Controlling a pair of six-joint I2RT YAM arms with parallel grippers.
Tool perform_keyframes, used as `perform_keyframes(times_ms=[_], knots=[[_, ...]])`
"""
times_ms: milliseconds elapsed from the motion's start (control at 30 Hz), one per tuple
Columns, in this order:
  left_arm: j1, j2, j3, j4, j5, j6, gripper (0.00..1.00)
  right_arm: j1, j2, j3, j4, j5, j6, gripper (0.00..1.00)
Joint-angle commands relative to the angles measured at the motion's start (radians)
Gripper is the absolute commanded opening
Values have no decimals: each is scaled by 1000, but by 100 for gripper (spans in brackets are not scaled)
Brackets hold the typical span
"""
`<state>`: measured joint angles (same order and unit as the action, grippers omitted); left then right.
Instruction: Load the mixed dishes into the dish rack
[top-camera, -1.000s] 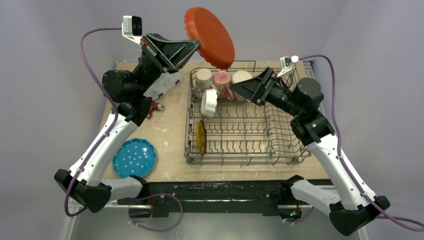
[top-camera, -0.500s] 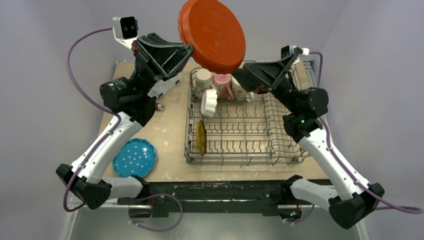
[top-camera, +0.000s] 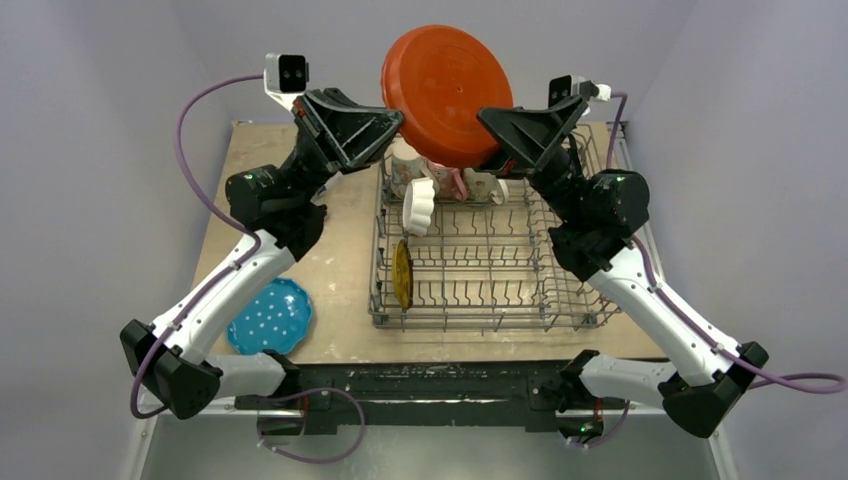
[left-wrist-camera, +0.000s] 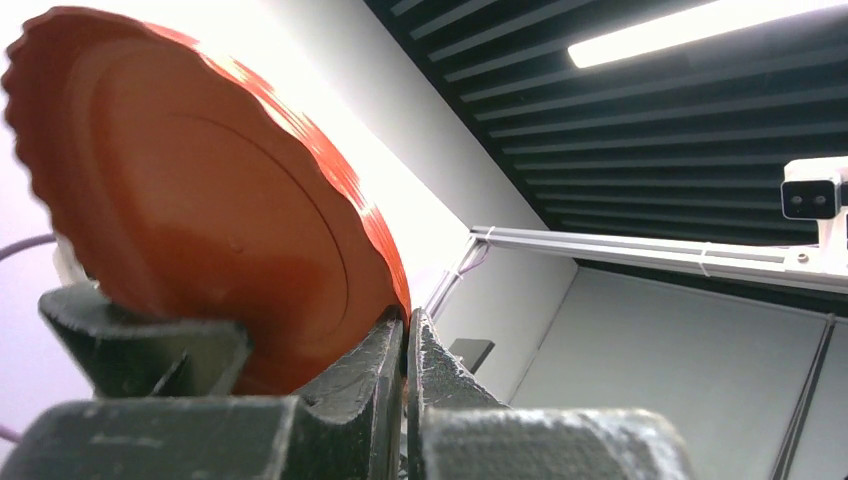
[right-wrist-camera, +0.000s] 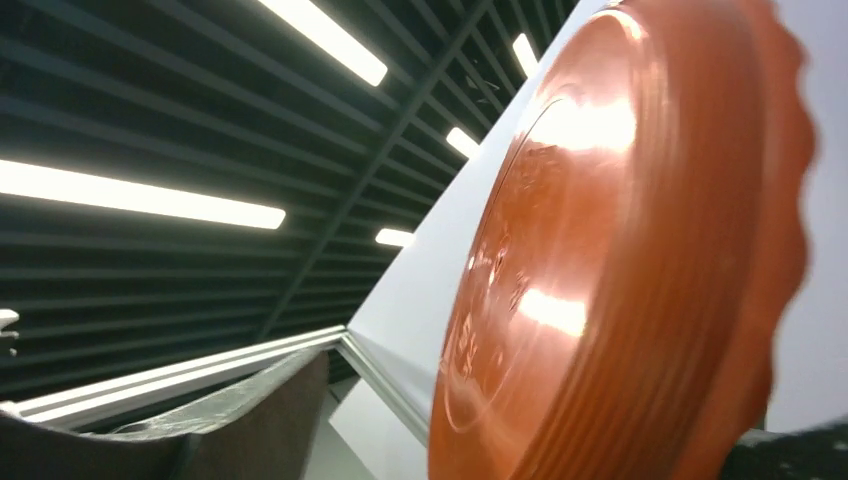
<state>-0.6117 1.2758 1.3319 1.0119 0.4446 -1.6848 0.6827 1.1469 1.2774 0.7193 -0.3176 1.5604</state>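
Note:
An orange plate (top-camera: 447, 90) with a scalloped rim hangs high over the far end of the dish rack (top-camera: 500, 300). My left gripper (top-camera: 397, 122) is shut on its left rim; in the left wrist view the fingers (left-wrist-camera: 408, 322) pinch the plate (left-wrist-camera: 200, 200) edge. My right gripper (top-camera: 492, 140) stands open astride the plate's right rim. The right wrist view shows the plate (right-wrist-camera: 620, 260) between its spread fingers (right-wrist-camera: 255, 410), and I cannot tell if they touch it. In the rack are mugs (top-camera: 407, 165), a white scalloped bowl (top-camera: 418, 205) and a yellow plate (top-camera: 402, 275).
A blue dotted plate (top-camera: 268, 317) lies on the table at the near left, beside the left arm. The raised plate and both grippers hide part of the mugs at the rack's far end. Grey walls close in on both sides.
The left arm carried the orange plate slightly nearer, toward the middle. The right arm rose from the rack to the plate's right rim, and its jaws narrowed slightly.

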Motion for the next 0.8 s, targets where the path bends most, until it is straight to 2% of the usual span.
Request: perform_keyframes(times_ms=[0, 67, 133, 200, 233, 267, 300, 367, 400, 500, 533, 600, 633, 700, 767], knots=[[-5, -66, -67, 137, 57, -44, 0, 16, -24, 20, 36, 111, 19, 64], [-5, -87, -115, 127, 57, -58, 0, 24, -37, 12, 1, 123, 23, 51], [-6, -108, -160, 79, 78, -71, 1, 27, -53, -7, -25, 138, 34, 31], [-6, -133, -202, 45, 110, -81, 30, 36, -78, -36, -31, 166, 40, 20], [-5, -151, -230, 35, 124, -82, 49, 37, -91, -48, -42, 179, 40, 18], [-4, -176, -263, 24, 132, -84, 63, 38, -105, -58, -68, 188, 36, 16], [-3, -203, -302, 7, 132, -83, 77, 38, -121, -64, -105, 198, 26, 10], [6, -271, -383, -37, 134, -77, 85, 38, -157, -68, -212, 221, 0, 0], [16, -309, -424, -69, 144, -71, 90, 38, -181, -70, -276, 235, -22, 0], [81, -454, -542, -285, 223, -20, 94, 38, -233, -65, -483, 268, -77, 0], [95, -506, -562, -392, 261, 25, 94, 38, -246, -56, -587, 279, -98, 0], [104, -596, -547, -723, 318, 193, 95, 38, -256, -22, -840, 292, -127, 0], [104, -646, -487, -1020, 311, 328, 95, 38, -256, -6, -974, 303, -126, 0], [108, -669, -287, -1593, 188, 640, 98, 38, -256, 8, -1177, 316, -128, 0], [110, -630, -65, -1991, 12, 889, 100, 38, -251, -2, -1295, 316, -158, 0]])
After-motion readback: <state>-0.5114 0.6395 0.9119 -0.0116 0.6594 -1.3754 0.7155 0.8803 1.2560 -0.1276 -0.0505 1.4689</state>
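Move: The red plate, still pinched by its rim in the left hand, has its middle about 5 cm right, 2 cm ahead and 5 cm above that hand. From the right hand, whose open fingers straddle the facing rim, the middle is some 5 cm left, 3 ahead and 5 up. Roughly 55 cm below the right hand stand the yellow plate, 9 cm left and 1 ahead, the white bowl, 6 left and 17 ahead, and the pink mug, straight ahead by 24. Closing in place on the near rim of the red plate, the right fingers pinch it while the left fingers spring wide open and let go. The left hand sinks about 20 cm and draws back a little, its fingers swinging from pointing up to nearly level. The right keeps its pinch and then lowers the plate some 10 cm towards the rack, tipping forward about 35 degrees. ##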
